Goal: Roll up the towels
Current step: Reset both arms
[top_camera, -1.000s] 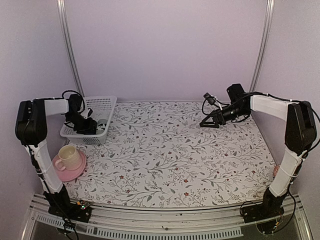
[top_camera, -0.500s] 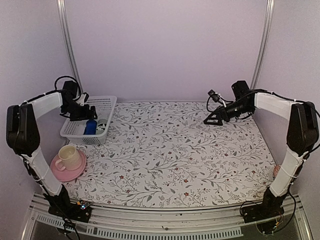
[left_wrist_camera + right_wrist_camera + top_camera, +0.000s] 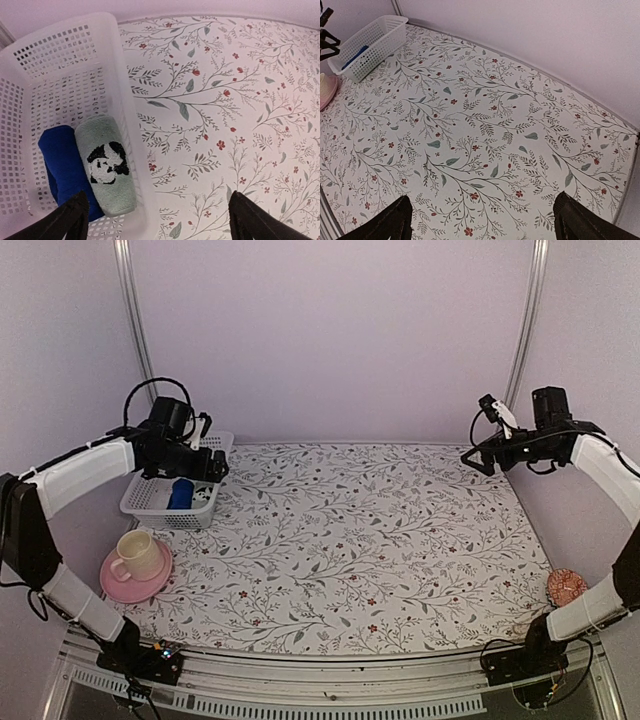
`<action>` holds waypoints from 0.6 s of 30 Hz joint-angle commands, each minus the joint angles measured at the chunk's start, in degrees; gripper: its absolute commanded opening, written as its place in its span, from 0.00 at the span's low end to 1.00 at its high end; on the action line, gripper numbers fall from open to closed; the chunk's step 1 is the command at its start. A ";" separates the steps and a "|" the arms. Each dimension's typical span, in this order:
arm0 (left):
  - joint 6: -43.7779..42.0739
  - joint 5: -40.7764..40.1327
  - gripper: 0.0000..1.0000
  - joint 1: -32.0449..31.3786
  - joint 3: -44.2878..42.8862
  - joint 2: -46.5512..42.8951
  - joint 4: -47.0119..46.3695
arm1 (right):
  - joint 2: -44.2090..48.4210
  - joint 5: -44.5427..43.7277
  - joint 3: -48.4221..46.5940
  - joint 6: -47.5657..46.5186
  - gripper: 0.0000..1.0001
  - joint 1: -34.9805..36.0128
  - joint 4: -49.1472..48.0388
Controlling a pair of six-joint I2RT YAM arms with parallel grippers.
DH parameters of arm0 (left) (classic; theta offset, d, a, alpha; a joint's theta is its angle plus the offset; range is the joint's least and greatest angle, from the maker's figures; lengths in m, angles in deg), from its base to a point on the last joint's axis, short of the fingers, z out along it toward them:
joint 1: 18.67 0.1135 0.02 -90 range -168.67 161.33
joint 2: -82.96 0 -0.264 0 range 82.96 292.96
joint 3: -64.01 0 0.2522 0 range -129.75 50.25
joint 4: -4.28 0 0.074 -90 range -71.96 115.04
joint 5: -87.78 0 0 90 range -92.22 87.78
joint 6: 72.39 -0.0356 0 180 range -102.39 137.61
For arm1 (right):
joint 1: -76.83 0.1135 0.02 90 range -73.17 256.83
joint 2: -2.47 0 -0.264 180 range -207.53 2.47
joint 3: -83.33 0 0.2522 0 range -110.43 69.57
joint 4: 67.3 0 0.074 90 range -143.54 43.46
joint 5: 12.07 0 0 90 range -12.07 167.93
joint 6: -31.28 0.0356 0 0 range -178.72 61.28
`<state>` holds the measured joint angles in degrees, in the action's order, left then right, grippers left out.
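Observation:
Two rolled towels lie side by side in the white basket (image 3: pixel 60 55). The sage-green towel (image 3: pixel 105 165) carries a black-and-white figure, and the blue towel (image 3: pixel 62 165) lies to its left. From above, the blue towel (image 3: pixel 181 493) and the green towel (image 3: pixel 204 496) show in the basket (image 3: pixel 150 502) at the back left. My left gripper (image 3: pixel 159 214) hangs open above the basket's right rim, holding nothing; from above the left gripper (image 3: pixel 214 466) is over the basket. My right gripper (image 3: pixel 482 210) is open and empty, high over the flowered table; the right gripper (image 3: pixel 480 454) is at the back right.
A cream cup (image 3: pixel 138 555) stands on a pink saucer (image 3: pixel 118 586) near the left edge, in front of the basket. A small orange round thing (image 3: pixel 567 586) lies at the table's right edge. The flowered cloth (image 3: pixel 350 540) covers the table, with walls close behind and beside it.
My left gripper has opened and risen out of the basket, leaving the blue towel in it. My right arm has drawn back to the right and upward, its jaws opening wider.

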<state>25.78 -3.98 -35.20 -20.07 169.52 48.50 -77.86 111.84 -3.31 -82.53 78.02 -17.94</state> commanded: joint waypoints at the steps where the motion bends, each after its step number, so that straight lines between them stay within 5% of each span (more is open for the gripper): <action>1: 2.76 -6.66 0.97 -6.86 1.65 -5.46 -3.59 | 9.53 -8.71 6.94 2.07 0.99 -0.57 -5.38; 7: 2.68 -14.31 0.97 -18.13 5.75 -12.00 -5.26 | 20.54 -16.41 15.48 6.85 0.99 -0.55 -10.29; 18: 10.14 -22.30 0.97 -24.76 24.49 -31.95 -13.49 | 33.48 -18.39 24.59 6.43 0.99 -0.57 -13.45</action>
<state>33.25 -21.00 -57.50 -1.14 140.78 40.33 -48.16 95.16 18.22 -76.89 77.32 -28.57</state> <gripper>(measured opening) 0.973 0.989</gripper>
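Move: The blue towel roll just left in the basket lies some 11 cm to the left of the empty left hand, about 2 cm farther out and 15 cm lower. The grey towel is beside it, roughly 5 cm left and 2 cm ahead of the left hand; the mug stands about 18 cm back and 16 cm left of that hand, both similarly low. From the right hand, the blue towel is some 76 cm left, 4 cm ahead and 22 cm down. Back towards their own arms' feet, touching nothing, both hands retreat with fingers still wide open. The left draws back about 11 cm, climbing away from the basket, swinging right and then partly back left, its wrist tipping up some 20 degrees. The right goes back, rightward and a little up, tilting up while turning clockwise. ##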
